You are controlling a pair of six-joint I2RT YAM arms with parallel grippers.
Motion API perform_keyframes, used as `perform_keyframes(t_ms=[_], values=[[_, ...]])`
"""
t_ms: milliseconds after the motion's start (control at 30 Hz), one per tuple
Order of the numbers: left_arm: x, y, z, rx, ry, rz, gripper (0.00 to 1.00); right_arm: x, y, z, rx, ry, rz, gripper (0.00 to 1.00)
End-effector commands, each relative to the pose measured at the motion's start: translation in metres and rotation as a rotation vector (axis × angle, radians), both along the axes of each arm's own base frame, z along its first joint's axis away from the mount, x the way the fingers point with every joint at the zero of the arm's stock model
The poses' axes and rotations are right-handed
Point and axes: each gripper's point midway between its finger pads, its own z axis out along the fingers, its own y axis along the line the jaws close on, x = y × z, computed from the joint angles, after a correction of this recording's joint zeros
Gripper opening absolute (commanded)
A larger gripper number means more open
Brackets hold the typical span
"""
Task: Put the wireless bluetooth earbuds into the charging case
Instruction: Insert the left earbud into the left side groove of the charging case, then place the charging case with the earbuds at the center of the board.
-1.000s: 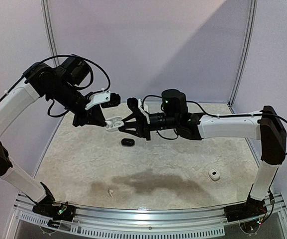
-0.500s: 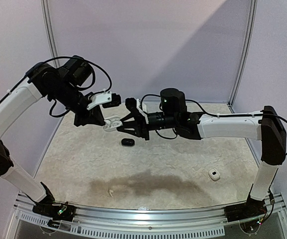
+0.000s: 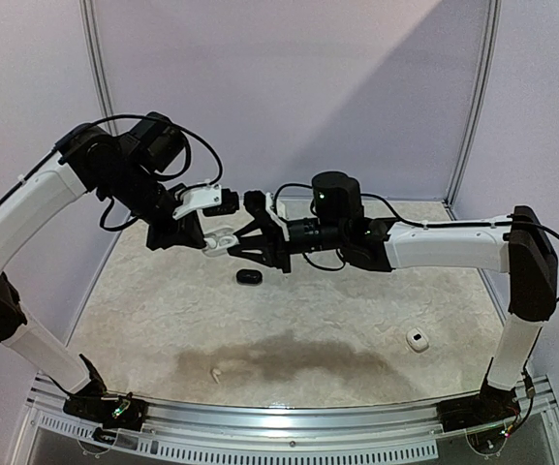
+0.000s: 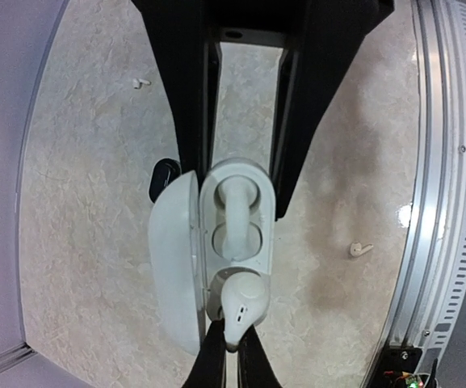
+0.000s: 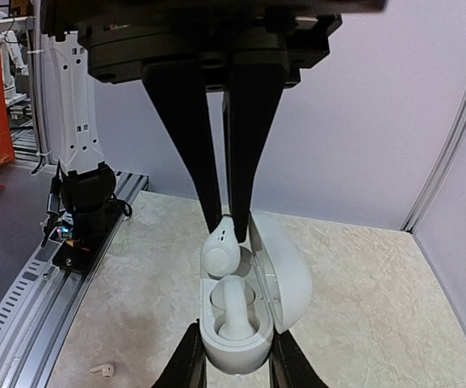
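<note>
In the air over the mat, my right gripper (image 5: 234,339) is shut on a white charging case (image 5: 233,343), its lid (image 5: 285,271) swung open. One white earbud (image 5: 234,307) lies seated in the case. My left gripper (image 4: 232,326) is shut on the stem of a second white earbud (image 4: 242,301), whose head sits tilted at the mouth of the case's (image 4: 237,242) other socket. From above, the left gripper (image 3: 204,240) and right gripper (image 3: 232,242) meet tip to tip at the case (image 3: 221,238).
A black case (image 3: 248,277) lies on the mat under the grippers. A small white case (image 3: 417,339) sits at the front right. Loose white earbuds lie on the mat (image 3: 215,372) (image 4: 360,249) (image 4: 140,82). A metal rail (image 3: 289,426) runs along the near edge.
The left arm's elbow and wrist have shifted slightly right and down, with the held earbud staying at the case. The right arm has not moved.
</note>
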Motion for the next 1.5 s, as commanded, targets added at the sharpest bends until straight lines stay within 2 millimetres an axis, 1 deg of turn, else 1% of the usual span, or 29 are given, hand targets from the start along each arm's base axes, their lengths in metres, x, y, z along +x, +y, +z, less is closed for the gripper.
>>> perform_keyframes(t_ms=[0, 167, 300, 367, 467, 567, 633, 733, 800, 867, 933, 1000, 1033, 1133, 1200, 1233, 1267, 1300, 1333, 1367, 1400, 1433, 1467], values=[[-0.039, 0.036, -0.029, 0.224, 0.160, -0.003, 0.03, -0.005, 0.006, 0.020, 0.040, -0.038, 0.020, 0.00], [-0.035, 0.038, -0.031, 0.239, 0.141, 0.009, 0.15, -0.005, 0.006, 0.019, 0.037, -0.031, 0.019, 0.00], [-0.031, 0.035, -0.028, 0.224, 0.133, 0.022, 0.31, -0.005, 0.006, 0.019, 0.040, -0.033, 0.019, 0.00], [-0.031, 0.033, -0.026, 0.215, 0.130, 0.021, 0.36, -0.005, 0.006, 0.020, 0.040, -0.034, 0.020, 0.00], [-0.031, 0.031, -0.020, 0.194, 0.122, 0.019, 0.37, -0.004, 0.006, 0.018, 0.036, -0.031, 0.018, 0.00], [-0.031, 0.031, -0.009, 0.173, 0.101, 0.007, 0.38, -0.003, 0.006, 0.014, 0.025, -0.021, 0.009, 0.00], [-0.035, 0.031, 0.001, 0.154, 0.088, -0.018, 0.39, -0.002, 0.005, 0.010, 0.015, -0.008, 0.000, 0.00], [-0.052, 0.028, 0.017, 0.094, 0.116, -0.086, 0.44, 0.002, 0.002, 0.005, 0.004, 0.012, -0.019, 0.00], [-0.065, 0.026, 0.027, 0.047, 0.145, -0.133, 0.44, 0.004, 0.000, 0.005, 0.006, 0.017, -0.027, 0.00], [-0.070, 0.022, 0.040, -0.018, 0.162, -0.145, 0.44, 0.004, -0.002, 0.007, 0.003, 0.019, -0.034, 0.00], [-0.061, 0.019, 0.054, -0.096, 0.169, -0.103, 0.44, 0.002, -0.003, 0.008, 0.000, 0.013, -0.031, 0.00], [-0.039, 0.023, 0.060, -0.151, 0.170, -0.011, 0.43, -0.001, -0.004, 0.011, 0.001, 0.011, -0.023, 0.00], [-0.028, 0.027, 0.058, -0.161, 0.172, 0.029, 0.42, -0.002, -0.006, 0.013, 0.003, 0.009, -0.021, 0.00], [0.006, 0.041, 0.043, -0.162, 0.189, 0.183, 0.41, -0.002, -0.009, 0.019, 0.013, 0.007, -0.035, 0.00], [0.027, 0.051, 0.036, -0.188, 0.197, 0.296, 0.41, 0.009, -0.012, 0.026, 0.023, 0.038, -0.093, 0.00], [0.038, 0.057, 0.032, -0.211, 0.205, 0.364, 0.44, 0.018, -0.016, 0.029, 0.025, 0.095, -0.134, 0.00], [0.047, 0.064, 0.029, -0.234, 0.213, 0.428, 0.49, 0.029, -0.020, 0.029, 0.020, 0.157, -0.181, 0.00], [0.058, 0.070, 0.026, -0.260, 0.207, 0.488, 0.61, 0.043, -0.025, 0.024, 0.007, 0.209, -0.241, 0.00], [0.063, 0.079, 0.019, -0.265, 0.222, 0.552, 0.68, 0.057, -0.032, 0.016, -0.005, 0.319, -0.311, 0.00], [0.070, 0.087, 0.013, -0.271, 0.219, 0.610, 0.81, 0.071, -0.041, 0.004, -0.033, 0.389, -0.381, 0.00], [0.076, 0.095, 0.008, -0.279, 0.213, 0.663, 0.88, 0.085, -0.051, -0.008, -0.052, 0.470, -0.458, 0.00], [0.078, 0.102, 0.001, -0.277, 0.222, 0.703, 0.92, 0.098, -0.064, -0.023, -0.080, 0.580, -0.543, 0.00], [0.078, 0.106, -0.005, -0.277, 0.234, 0.732, 0.95, 0.108, -0.078, -0.042, -0.127, 0.663, -0.620, 0.00]])
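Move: The left hand points down, pinching the earbud right over the open white charging case; the left side groove is about 2 cm below it and 1 cm to its right, level with it fore and aft. The other earbud, already in the case, lies some 3 cm to this hand's right, the raised lid about 2 cm ahead and 3 cm right, and the black case on the table about 13 cm ahead, 4 cm right and 27 cm below. From the right hand, which grips the case's right end, that groove is about 4 cm to the left, level fore and aft. The left hand eases the earbud down barely half a centimetre into the left side groove while the right hand keeps the case almost still, then opens its fingers, lets go and climbs clear by about 8 cm. It then swings forward and left, away from the case, sinking back to nearly its starting height with the fingers spreading wide and the hand turning some 30 degrees counter-clockwise, as the right hand, grip unchanged, starts off forward about 5 cm and a little right, turning clockwise and rolling the case's top forward. ##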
